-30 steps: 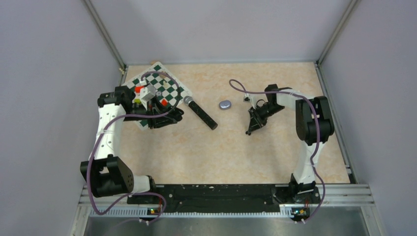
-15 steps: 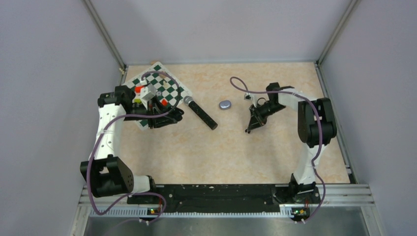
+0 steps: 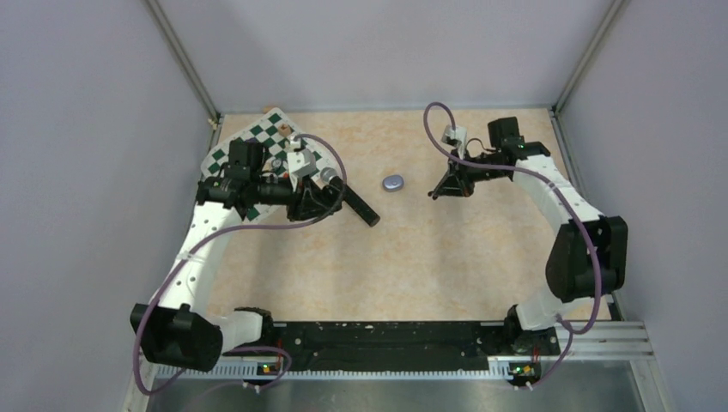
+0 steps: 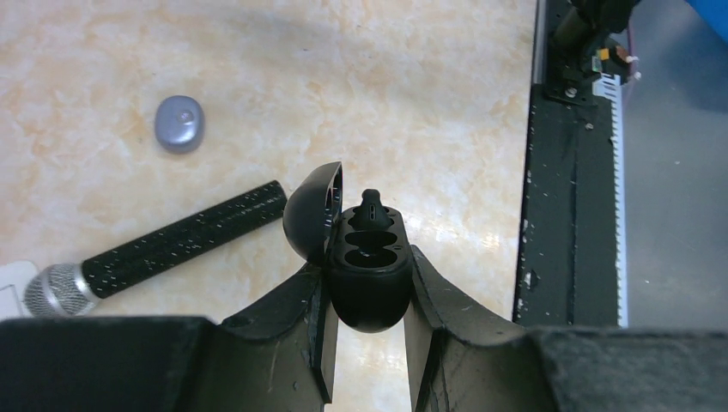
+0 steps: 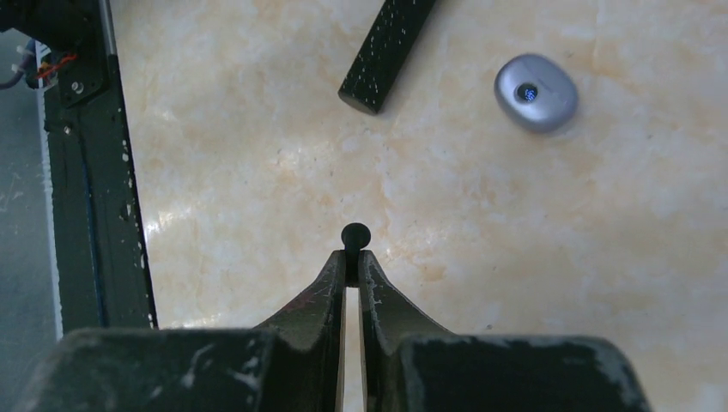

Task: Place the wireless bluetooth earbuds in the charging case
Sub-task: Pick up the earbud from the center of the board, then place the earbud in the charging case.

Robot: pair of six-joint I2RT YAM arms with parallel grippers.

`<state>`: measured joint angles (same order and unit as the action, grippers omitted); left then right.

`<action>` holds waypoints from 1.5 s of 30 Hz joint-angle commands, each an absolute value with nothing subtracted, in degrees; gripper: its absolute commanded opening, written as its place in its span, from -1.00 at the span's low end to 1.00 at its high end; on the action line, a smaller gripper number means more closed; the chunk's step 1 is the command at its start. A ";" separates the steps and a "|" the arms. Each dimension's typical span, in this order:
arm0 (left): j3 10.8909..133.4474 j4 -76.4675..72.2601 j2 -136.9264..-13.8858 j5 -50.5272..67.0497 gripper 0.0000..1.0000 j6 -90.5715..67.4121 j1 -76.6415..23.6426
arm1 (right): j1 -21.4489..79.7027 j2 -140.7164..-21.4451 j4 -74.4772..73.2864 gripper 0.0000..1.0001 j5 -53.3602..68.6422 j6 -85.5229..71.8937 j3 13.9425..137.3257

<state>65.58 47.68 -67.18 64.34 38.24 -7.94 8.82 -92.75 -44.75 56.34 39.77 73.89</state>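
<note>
My left gripper (image 4: 369,263) is shut on a black charging case (image 4: 369,287), held off the table with its lid (image 4: 311,210) swung open to the left. Two empty sockets show in the case, and a small black bud (image 4: 371,202) sticks up at its far end. In the top view the left gripper (image 3: 321,202) hangs beside the microphone's head. My right gripper (image 5: 352,256) is shut on a tiny black earbud (image 5: 355,233), whose round head pokes out past the fingertips. From above, the right gripper (image 3: 434,194) sits right of the pale purple case.
A shut pale purple oval case (image 3: 394,182) lies mid-table, also seen as that purple case (image 5: 535,92). A black microphone (image 3: 352,199) with a silver head lies aslant between the arms. A green-and-white chequered board (image 3: 257,142) lies at the back left. The black base rail (image 4: 567,172) runs along the near edge.
The left arm swung right, off the chequered board toward the microphone, carrying the case. The right arm reached farther back and its jaws closed on the black earbud.
</note>
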 commanded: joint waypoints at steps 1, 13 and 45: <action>73.24 43.48 -72.19 61.68 -1.00 35.25 -9.21 | 8.39 -83.94 -35.52 -0.92 60.37 32.61 75.43; 75.47 23.61 -76.80 64.47 -1.00 21.43 -20.91 | 8.67 -69.41 9.67 -0.91 68.19 -4.61 69.24; 75.09 23.95 -83.01 68.20 -1.00 18.84 -31.56 | 21.84 -63.11 34.78 -0.91 69.18 -12.77 48.95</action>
<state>73.06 24.36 -83.68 66.83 18.00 -31.40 20.14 -62.19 32.21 68.71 -13.52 48.99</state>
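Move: From the right gripper, which already grips the loose earbud, the charging case held in the left gripper lies some 22 cm to the left, 9 cm back and 9 cm higher. On the table about 14 cm below the right gripper, the silver case sits 10 cm ahead and 8 cm left, the microphone 6 cm ahead and 18 cm left. From the left gripper the earbud is about 23 cm right, 9 cm ahead, 9 cm lower. Lift the right gripper about 20 cm with the earbud still pinched, levelling its fingers by some 35 degrees until they point left, then draw it back and left towards the open charging case. Meanwhile carry the case rightward to meet it, arcing briefly forward and up before sinking again, turning the left wrist clockwise; keep both grips shut. ##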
